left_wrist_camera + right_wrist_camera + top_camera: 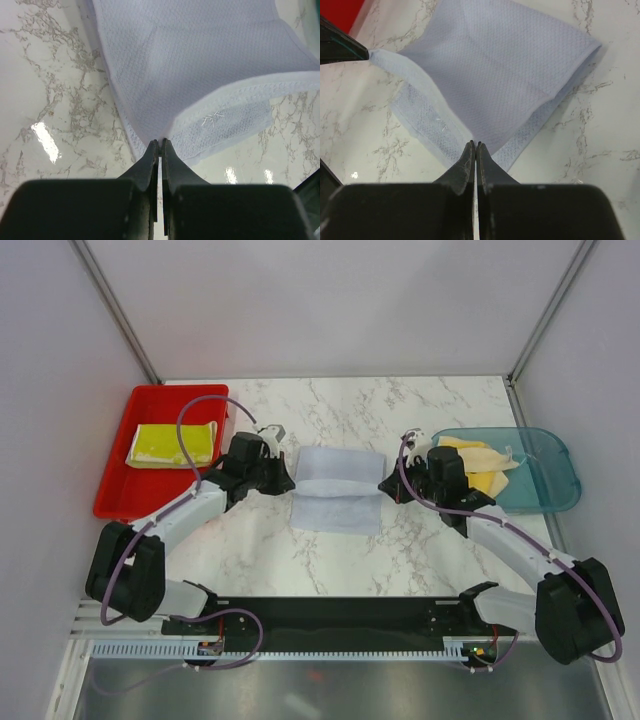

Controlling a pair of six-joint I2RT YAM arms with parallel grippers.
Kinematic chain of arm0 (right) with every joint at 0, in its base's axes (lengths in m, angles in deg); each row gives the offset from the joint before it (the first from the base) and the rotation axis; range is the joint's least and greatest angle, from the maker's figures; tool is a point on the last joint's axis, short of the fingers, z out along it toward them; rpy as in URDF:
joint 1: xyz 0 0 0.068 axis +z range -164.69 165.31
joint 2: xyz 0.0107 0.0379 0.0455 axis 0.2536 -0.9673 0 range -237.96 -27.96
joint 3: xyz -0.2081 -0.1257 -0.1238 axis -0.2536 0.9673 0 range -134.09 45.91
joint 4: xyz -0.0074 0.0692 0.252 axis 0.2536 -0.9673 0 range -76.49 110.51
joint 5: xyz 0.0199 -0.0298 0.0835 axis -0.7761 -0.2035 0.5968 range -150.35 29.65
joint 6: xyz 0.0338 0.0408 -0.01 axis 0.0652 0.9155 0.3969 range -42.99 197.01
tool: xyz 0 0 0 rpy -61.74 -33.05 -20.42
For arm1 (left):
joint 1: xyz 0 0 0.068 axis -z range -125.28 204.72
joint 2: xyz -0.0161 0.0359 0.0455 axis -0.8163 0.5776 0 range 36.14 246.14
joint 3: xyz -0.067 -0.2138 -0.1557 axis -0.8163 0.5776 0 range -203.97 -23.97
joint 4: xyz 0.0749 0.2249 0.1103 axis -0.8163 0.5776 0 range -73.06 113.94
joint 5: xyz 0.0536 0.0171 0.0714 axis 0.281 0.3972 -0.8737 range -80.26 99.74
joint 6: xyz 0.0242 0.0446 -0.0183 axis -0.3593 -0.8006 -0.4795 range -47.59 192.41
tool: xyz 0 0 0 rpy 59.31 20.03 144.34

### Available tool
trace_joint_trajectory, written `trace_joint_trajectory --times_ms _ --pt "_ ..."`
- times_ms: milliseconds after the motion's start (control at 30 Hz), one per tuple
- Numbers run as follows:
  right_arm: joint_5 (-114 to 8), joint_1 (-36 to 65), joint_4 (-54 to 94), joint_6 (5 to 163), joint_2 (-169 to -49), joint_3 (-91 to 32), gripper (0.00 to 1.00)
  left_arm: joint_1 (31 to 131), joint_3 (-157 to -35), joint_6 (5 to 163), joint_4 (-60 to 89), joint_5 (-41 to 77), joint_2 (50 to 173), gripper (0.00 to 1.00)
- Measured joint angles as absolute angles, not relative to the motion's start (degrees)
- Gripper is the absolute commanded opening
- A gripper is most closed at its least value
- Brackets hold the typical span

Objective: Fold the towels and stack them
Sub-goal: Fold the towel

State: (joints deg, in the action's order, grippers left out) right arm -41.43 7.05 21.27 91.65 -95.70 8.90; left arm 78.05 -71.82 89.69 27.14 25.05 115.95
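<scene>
A white-grey towel (338, 490) lies on the marble table between both arms, with one edge raised off its lower layer. My left gripper (290, 483) is shut on the raised edge's left corner, and my right gripper (385, 486) is shut on its right corner. In the left wrist view the tips (160, 142) pinch the hemmed corner of the towel (200, 65). The right wrist view shows the tips (475, 145) pinching the towel (505, 65) at a corner. A folded yellow-green towel (172, 443) lies in the red tray. Cream and yellow towels (480, 465) lie crumpled in the teal bin.
The red tray (112, 480) stands at the left, close behind the left arm. At the right, the teal bin (560, 455) sits just behind the right arm. Grey walls close off the back and both sides. A black rail runs along the near edge.
</scene>
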Motion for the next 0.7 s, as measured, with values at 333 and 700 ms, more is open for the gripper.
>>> trace_joint_trajectory --times_ms 333,700 --pt "-42.37 9.25 22.01 94.29 -94.04 19.35 0.0 81.87 -66.27 90.19 27.44 21.75 115.01 0.02" --pt "-42.29 9.32 26.19 96.41 -95.46 21.36 0.0 83.45 -64.04 91.5 27.05 20.76 117.06 0.02"
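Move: My left hand and my right hand hold the two near corners of the lilac towel's raised upper layer. The matching corner of the lower layer lies about 9 cm back and 8 cm below my left hand, and some 8 cm back and 10 below my right. The towel's far edge is roughly 13 cm ahead of my left hand and 13 to its right. The red bin's middle is some 33 cm left and 12 ahead of my left hand; the teal basket's is about 31 cm right and 9 ahead of my right. I swing both hands down and back together, about 6 cm down and 5 back with my left and some 7 down and 5 back with my right, bringing the held edge towards the lower layer's near edge. Both closed grippers keep their pinch on the corners, fingers tipping about 5 to 10 degrees more downward, and I ease to a stop with the edge still held up. ##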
